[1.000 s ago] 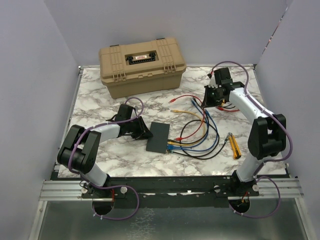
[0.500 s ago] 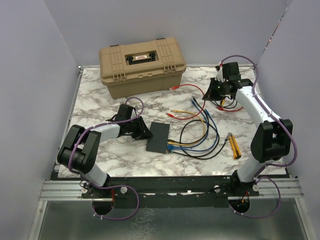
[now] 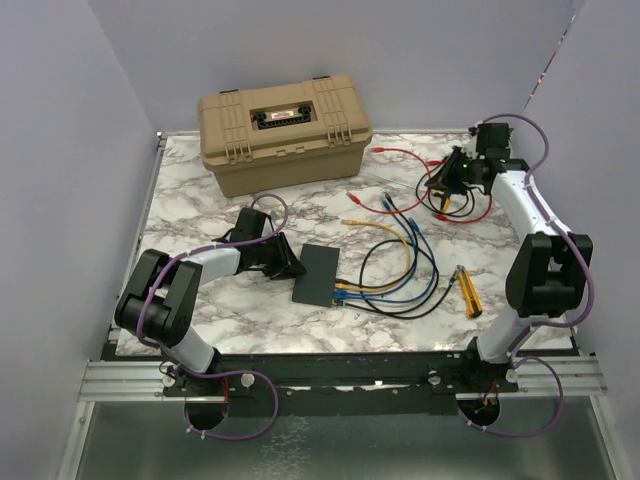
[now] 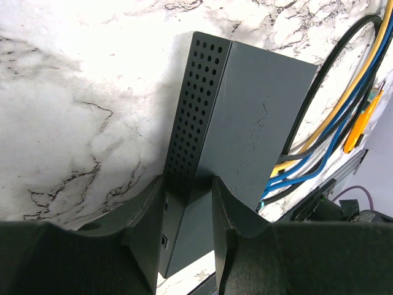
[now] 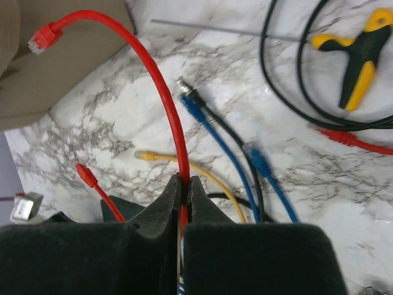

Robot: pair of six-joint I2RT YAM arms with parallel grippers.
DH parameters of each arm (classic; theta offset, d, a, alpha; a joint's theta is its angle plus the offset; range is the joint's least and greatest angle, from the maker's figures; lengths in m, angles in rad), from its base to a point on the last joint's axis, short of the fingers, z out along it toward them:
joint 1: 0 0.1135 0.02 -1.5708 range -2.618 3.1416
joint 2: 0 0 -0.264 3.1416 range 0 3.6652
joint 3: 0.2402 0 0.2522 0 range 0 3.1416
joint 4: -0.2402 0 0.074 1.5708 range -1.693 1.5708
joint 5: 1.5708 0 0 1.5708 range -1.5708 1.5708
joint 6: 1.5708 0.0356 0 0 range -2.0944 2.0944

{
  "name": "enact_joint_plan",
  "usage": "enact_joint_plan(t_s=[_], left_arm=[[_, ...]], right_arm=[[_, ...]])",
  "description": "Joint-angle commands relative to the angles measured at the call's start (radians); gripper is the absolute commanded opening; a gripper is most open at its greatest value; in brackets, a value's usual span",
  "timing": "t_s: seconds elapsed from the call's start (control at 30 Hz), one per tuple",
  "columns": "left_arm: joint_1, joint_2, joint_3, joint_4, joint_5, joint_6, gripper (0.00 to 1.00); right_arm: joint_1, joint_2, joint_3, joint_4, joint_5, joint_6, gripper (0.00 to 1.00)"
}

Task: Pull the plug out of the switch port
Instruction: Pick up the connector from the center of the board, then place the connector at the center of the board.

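Observation:
The switch (image 3: 318, 274), a flat black box, lies at mid-table. My left gripper (image 3: 290, 267) is shut on its left edge. In the left wrist view the fingers (image 4: 146, 228) clamp the corner of the switch (image 4: 252, 123) beside its perforated side. My right gripper (image 3: 447, 181) hangs at the back right, shut on a red cable (image 5: 164, 98) pinched between its jaws (image 5: 183, 192). That cable's red plug (image 5: 45, 37) hangs free, beside the toolbox (image 3: 377, 150). Yellow, blue and black cables (image 3: 400, 270) run to the switch's right edge.
A tan toolbox (image 3: 285, 130) stands at the back left. A yellow-handled tool (image 3: 467, 291) lies front right. Loose plug ends lie on the marble: yellow (image 5: 142, 155), blue (image 5: 256, 158) and another red one (image 5: 86, 174). A yellow-and-black tool (image 5: 361, 52) lies by black cable loops.
My right gripper has moved back and to the right, drawing the red cable along; its free plug has travelled from mid-table towards the toolbox's right end. The left arm and switch have stayed still.

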Motion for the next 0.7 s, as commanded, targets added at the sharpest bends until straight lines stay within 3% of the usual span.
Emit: enact_joint_plan(t_s=[0.0, 0.27, 0.67], left_arm=[[-0.001, 0.090, -0.059, -0.140, -0.241, 0.076, 0.00], [-0.001, 0.086, -0.073, -0.135, -0.246, 0.078, 0.00], [-0.001, 0.067, -0.092, -0.126, -0.248, 0.070, 0.00]], right_arm=[[-0.104, 0.033, -0.023, 0.077, -0.038, 0.071, 0.00], [-0.259, 0.088, 0.007, 0.113, -0.073, 0.097, 0.00], [-0.394, 0.150, 0.035, 0.096, -0.077, 0.075, 0.00]])
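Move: Lying beneath and ahead-right of the right hand, which already holds a red cable by its middle, is the coiled black cable on the table: about 8 cm ahead, 7 cm right, 16 cm below. The T-handle screwdriver lies inside it, some 8 cm ahead and 4 cm right; the blue plugs are roughly 7 cm ahead and 12 cm left. From the left hand, on the switch's left edge, the coiled black cable is about 25 cm ahead and 48 cm right. Sweeping to the right by about 16 cm, quick at first and slowing towards the end, the right hand carries the pinched red cable away from the blue plugs and past the near side of the coiled black cable, sinking some 4 cm and drifting slightly forward. The wrist swings clockwise a good 20 degrees; the fingers stay shut on the cable. ##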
